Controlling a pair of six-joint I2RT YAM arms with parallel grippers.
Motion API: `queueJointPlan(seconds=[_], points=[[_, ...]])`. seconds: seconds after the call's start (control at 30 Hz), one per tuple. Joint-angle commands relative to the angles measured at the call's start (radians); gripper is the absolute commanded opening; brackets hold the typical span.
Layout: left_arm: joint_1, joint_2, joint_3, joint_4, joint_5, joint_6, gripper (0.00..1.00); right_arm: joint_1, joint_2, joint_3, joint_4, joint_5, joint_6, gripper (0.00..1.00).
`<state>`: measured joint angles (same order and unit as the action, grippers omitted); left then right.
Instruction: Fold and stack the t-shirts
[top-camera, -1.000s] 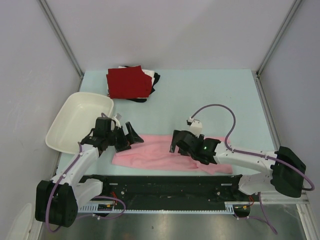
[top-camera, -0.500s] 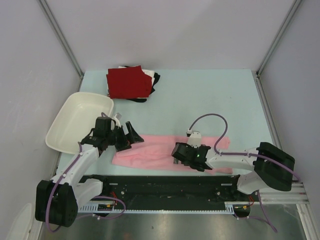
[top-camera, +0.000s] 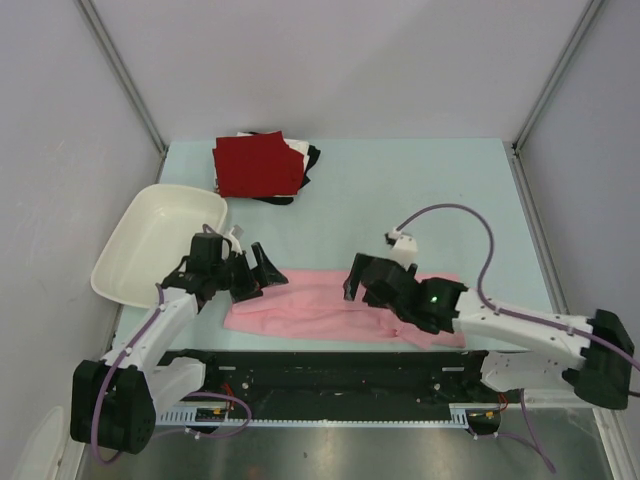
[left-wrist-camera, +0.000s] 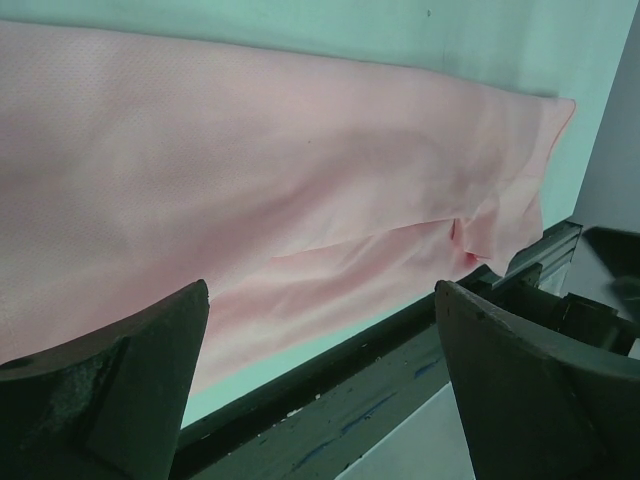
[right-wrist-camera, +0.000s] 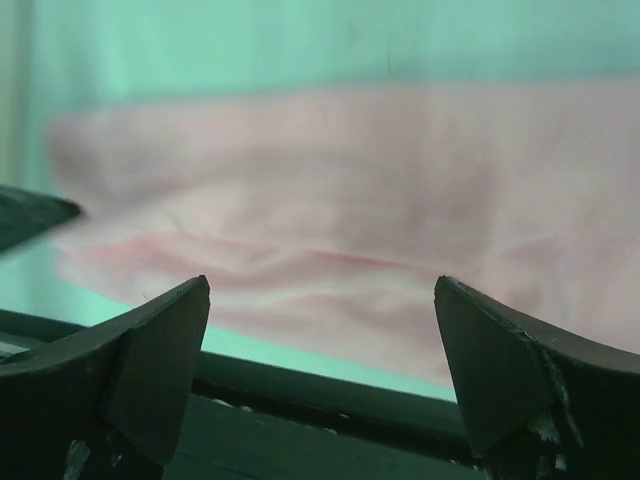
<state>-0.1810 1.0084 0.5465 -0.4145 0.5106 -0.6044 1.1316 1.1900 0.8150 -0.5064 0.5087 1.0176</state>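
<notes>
A light pink t-shirt (top-camera: 310, 300) lies as a long flat strip along the table's near edge. My left gripper (top-camera: 255, 272) hovers open over its left end, and the left wrist view shows the pink cloth (left-wrist-camera: 280, 170) beyond the left gripper (left-wrist-camera: 320, 290), with nothing between the fingers. My right gripper (top-camera: 362, 285) is open above the shirt's middle. The right wrist view looks down on the pink cloth (right-wrist-camera: 330, 200) past the right gripper (right-wrist-camera: 321, 282), which holds nothing. Folded dark red (top-camera: 256, 166), white (top-camera: 297, 148) and black (top-camera: 312, 160) t-shirts are stacked at the back left.
A white plastic tub (top-camera: 155, 245) sits tilted at the left edge, just behind my left arm. A black rail (top-camera: 330, 375) runs along the table's front edge, close to the pink shirt's near side. Grey walls enclose the table on three sides.
The right arm dipped toward the shirt, then came back up over it, ending slightly higher than where it began. The left arm and the pink shirt have stayed still.
</notes>
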Motion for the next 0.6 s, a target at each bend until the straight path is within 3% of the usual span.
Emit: queueJointPlan(seconds=[0.0, 0.1, 0.23, 0.57], points=[[-0.003, 0.002, 0.059, 0.002, 0.039, 0.020, 1.00, -0.137, -0.124, 0.075, -0.162, 0.122, -0.047, 1.00], [-0.003, 0.004, 0.070, 0.002, 0.042, 0.020, 1.00, -0.243, -0.162, 0.073, -0.313, 0.194, -0.010, 1.00], [-0.003, 0.013, 0.075, 0.009, 0.049, 0.014, 1.00, -0.441, -0.164, 0.038, -0.377, 0.199, 0.004, 1.00], [-0.003, 0.024, 0.067, 0.046, 0.086, -0.004, 1.00, -0.845, -0.133, -0.174, -0.158, -0.057, -0.063, 0.99]])
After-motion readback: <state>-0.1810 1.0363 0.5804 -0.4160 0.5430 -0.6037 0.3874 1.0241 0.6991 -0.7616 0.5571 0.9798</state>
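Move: The pink t-shirt's far right corner lies about 20 cm to the right of the right hand, some 9 cm ahead and 11 cm below. The t-shirt's near right corner is about 21 cm right and 12 cm back; the bunched fold sits level sideways, 4 cm back, both also on the table. From the left hand, the far right corner is about 57 cm right, 7 cm ahead, 9 cm below. Open right hand arcs up, then down, sweeping 23 cm right towards the far right corner, turning 40 degrees clockwise. ##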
